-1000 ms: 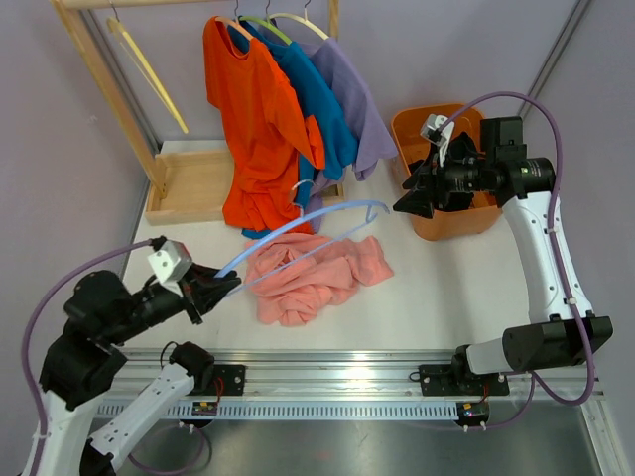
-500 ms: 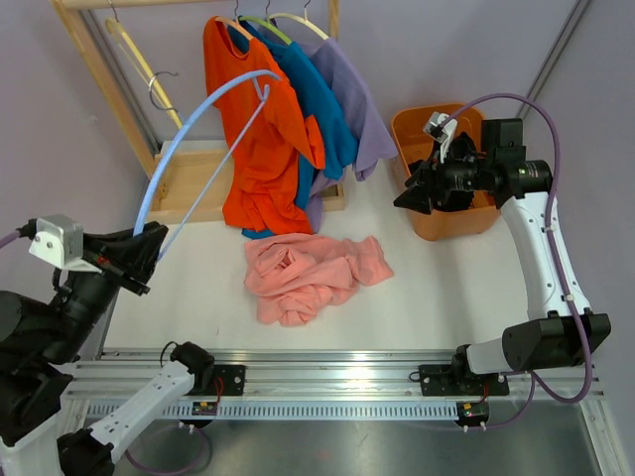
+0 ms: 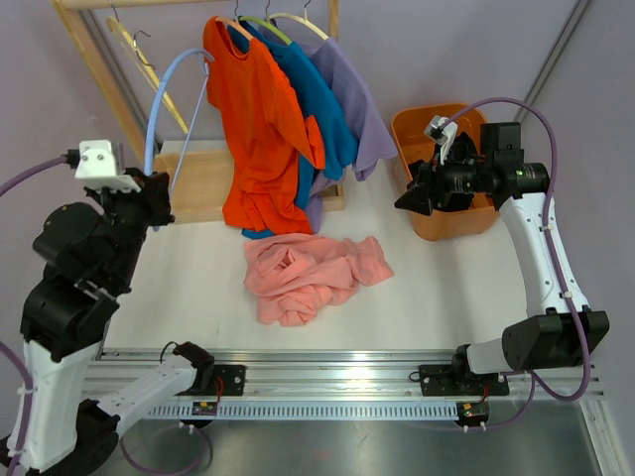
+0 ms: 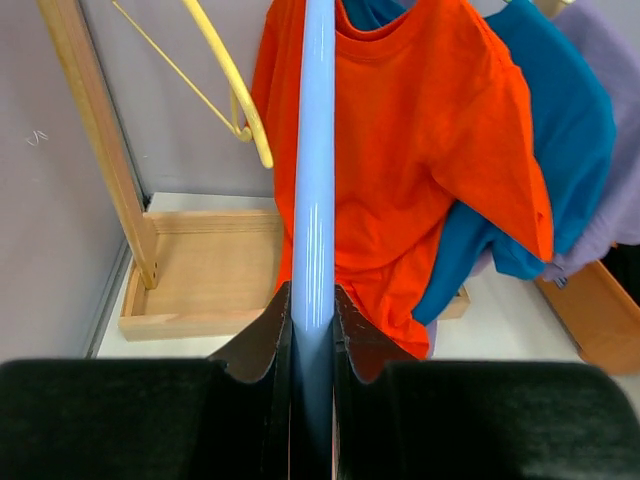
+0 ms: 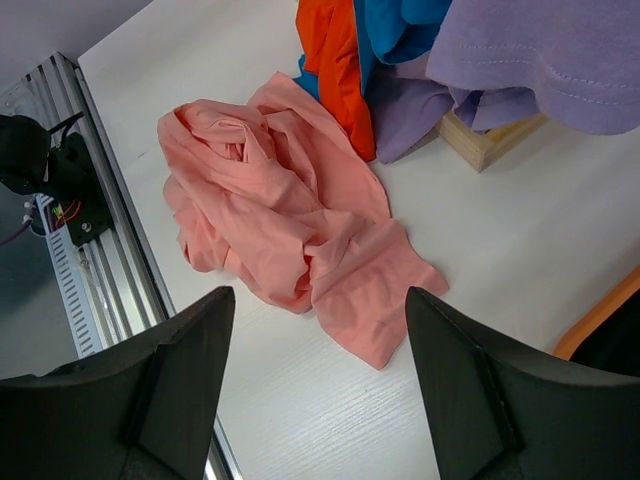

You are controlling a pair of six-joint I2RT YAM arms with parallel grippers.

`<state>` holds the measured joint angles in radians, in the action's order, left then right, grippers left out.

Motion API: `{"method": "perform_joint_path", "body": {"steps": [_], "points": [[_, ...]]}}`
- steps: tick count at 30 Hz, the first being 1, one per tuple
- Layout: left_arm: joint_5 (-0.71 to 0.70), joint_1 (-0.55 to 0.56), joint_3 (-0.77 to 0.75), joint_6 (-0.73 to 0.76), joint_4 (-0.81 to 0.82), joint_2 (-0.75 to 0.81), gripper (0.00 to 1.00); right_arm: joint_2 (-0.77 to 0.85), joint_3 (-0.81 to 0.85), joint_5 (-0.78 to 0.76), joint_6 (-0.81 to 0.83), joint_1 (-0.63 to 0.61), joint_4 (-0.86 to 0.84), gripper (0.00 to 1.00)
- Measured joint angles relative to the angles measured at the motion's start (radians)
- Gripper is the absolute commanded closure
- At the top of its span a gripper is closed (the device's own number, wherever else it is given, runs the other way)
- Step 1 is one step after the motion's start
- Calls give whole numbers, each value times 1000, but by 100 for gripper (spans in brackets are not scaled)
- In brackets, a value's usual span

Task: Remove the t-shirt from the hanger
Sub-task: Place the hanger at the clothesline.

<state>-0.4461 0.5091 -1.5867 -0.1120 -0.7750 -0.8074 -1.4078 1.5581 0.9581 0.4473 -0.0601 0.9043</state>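
A pink t-shirt (image 3: 308,273) lies crumpled on the white table, off any hanger; it also shows in the right wrist view (image 5: 290,235). My left gripper (image 3: 154,198) is shut on a bare light-blue hanger (image 3: 164,94) and holds it upright near the wooden rack; in the left wrist view the blue hanger (image 4: 316,150) runs up between the shut fingers (image 4: 268,340). My right gripper (image 3: 409,198) is open and empty, raised above the table to the right of the pink shirt.
A wooden rack (image 3: 94,59) holds an empty yellow hanger (image 3: 149,69) and orange (image 3: 260,129), blue (image 3: 317,109) and purple (image 3: 357,99) shirts on hangers. An orange bin (image 3: 451,213) stands at the right. The rack's wooden base (image 3: 193,183) sits at the back left.
My left arm has swung the blue hanger up and away from the pink shirt, toward the rack at the back left. The right arm has barely moved.
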Motion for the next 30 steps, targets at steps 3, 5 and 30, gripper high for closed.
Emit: {"method": "perform_joint_path", "body": {"steps": [3,5,30], "points": [[-48,0,6,2,65,-81,100,0,-1,0,-5,2,-5,24],[-96,0,6,4,104,-138,100,0,-4,0,-9,3,-14,23],[-581,-71,-355,248,473,-801,100,0,-29,1,-48,32,-48,24]]}}
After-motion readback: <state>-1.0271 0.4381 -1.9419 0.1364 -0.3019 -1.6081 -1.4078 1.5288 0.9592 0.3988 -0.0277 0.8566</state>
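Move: The left hand holds the blue hanger, with the free spot on the clothesline rail about 28 cm straight ahead and some 10 cm higher. The yellow hanger hangs about 20 cm ahead, 6 cm left and 3 cm up; the orange shirt about 20 cm ahead, 12 cm right and 10 cm lower. From the right hand, that rail spot is roughly 19 cm ahead, 41 cm left and 27 cm up. Still pinching the blue hanger, the left hand sweeps about 22 cm forward towards the rail, turning some 35 degrees counter-clockwise. ##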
